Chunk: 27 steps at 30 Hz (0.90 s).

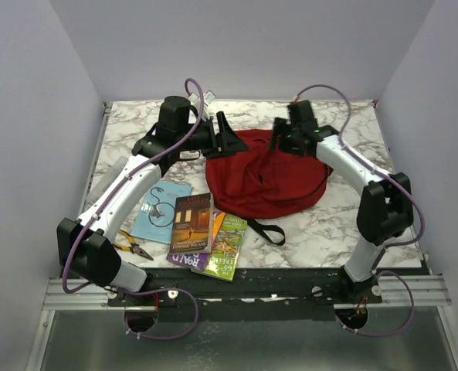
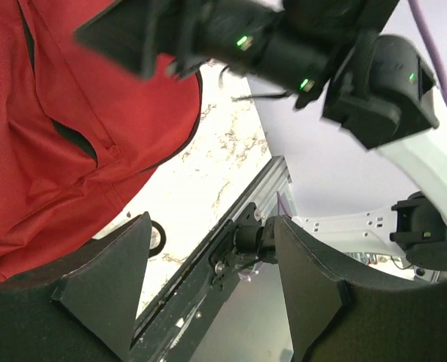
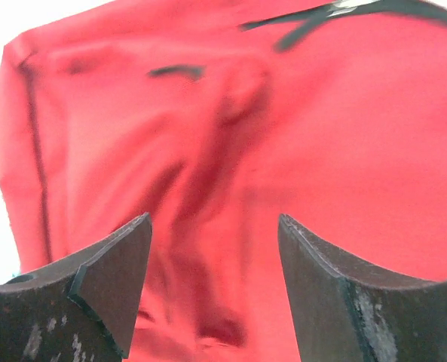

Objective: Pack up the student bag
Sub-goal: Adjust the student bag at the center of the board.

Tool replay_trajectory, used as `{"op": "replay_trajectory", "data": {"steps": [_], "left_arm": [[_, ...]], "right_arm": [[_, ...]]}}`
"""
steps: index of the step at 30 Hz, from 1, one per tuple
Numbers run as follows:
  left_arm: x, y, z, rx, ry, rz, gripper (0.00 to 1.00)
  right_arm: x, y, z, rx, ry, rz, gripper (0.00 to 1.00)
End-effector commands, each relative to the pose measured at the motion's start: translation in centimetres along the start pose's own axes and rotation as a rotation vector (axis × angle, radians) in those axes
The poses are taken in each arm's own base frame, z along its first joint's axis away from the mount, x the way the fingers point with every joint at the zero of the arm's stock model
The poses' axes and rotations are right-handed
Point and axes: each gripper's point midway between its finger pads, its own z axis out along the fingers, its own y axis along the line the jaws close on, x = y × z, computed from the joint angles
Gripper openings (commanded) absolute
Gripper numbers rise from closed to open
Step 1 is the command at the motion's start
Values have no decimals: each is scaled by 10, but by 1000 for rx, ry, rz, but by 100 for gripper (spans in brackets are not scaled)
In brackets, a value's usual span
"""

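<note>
The student bag is a dark-red soft backpack lying flat in the middle of the marble table, with a black strap trailing toward the front. My left gripper hovers at the bag's left back edge, open, with nothing between its fingers; the bag lies to its left in the left wrist view. My right gripper hangs over the back of the bag. It is open, and its wrist view shows only folded red bag fabric beyond its empty fingers.
Left of the bag, near the front, lie a dark book, a green book and a purple book partly under them. A light-blue booklet and yellow-handled pliers lie further left. The table's front rail is close.
</note>
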Motion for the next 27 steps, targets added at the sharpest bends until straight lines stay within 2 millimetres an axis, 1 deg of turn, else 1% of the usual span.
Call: {"op": "replay_trajectory", "data": {"steps": [1,2,3,4,7,9,12,14,15,17,18,20,21,24,25,26,27], "left_arm": [[1,-6,2,58,24,2,68],[4,-5,4,69,35,-12,69],[6,-4,7,82,41,-23,69],[9,-2,10,93,55,-42,69],[18,4,23,112,95,-71,69],[26,11,33,105,126,-84,69],[46,22,53,94,196,-116,69],[66,27,69,90,254,-146,69],[77,31,77,88,288,-167,69],[101,36,91,85,347,-206,68],[113,39,98,79,367,-213,67],[134,52,109,35,392,-219,66],[142,58,113,9,396,-219,66],[161,78,126,-62,406,-236,66],[164,83,131,-87,402,-249,66],[170,87,136,-107,408,-267,66],[173,88,141,-121,407,-281,65]], "right_arm": [[-16,-93,-24,96,-10,173,72],[-16,-105,-26,78,-6,213,72],[-16,-121,-27,87,-12,251,72],[-13,-132,-27,91,-8,284,72],[7,-170,-22,182,14,373,71],[21,-189,-21,264,21,375,71],[39,-205,-21,335,48,341,71],[50,-204,-20,322,64,333,71],[57,-197,-17,278,81,336,70],[70,-179,-13,173,115,369,65],[76,-169,-13,119,127,389,61],[83,-154,-18,37,121,439,55],[86,-150,-20,16,113,454,53],[85,-139,-31,-43,74,508,47],[82,-133,-34,-76,54,518,44],[79,-130,-39,-93,36,528,42],[76,-133,-42,-83,17,536,38]]}}
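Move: The student bag's right edge, where the right fingers will close, lies about 15 cm right of the right hand, 9 cm back and 9 below; the bag's middle is 3 cm left, 6 cm back and 10 below. From the left hand, the bag's front edge is some 11 cm right, 6 cm back and 26 below. The strap loop sits 12 cm right and 10 back, and the brown novel 14 cm left and 8 back, both nearly 30 below. Sweeping right nearly 20 cm over the bag, wrist swinging some 25 degrees clockwise, the right hand then sinks and draws back, comes about 4 cm left again, and its open fingers narrow to pinch the bag's right edge. Meanwhile the left hand, fingers still open, drops about 18 cm, going right and back towards the bag's front edge and tipping further down. ##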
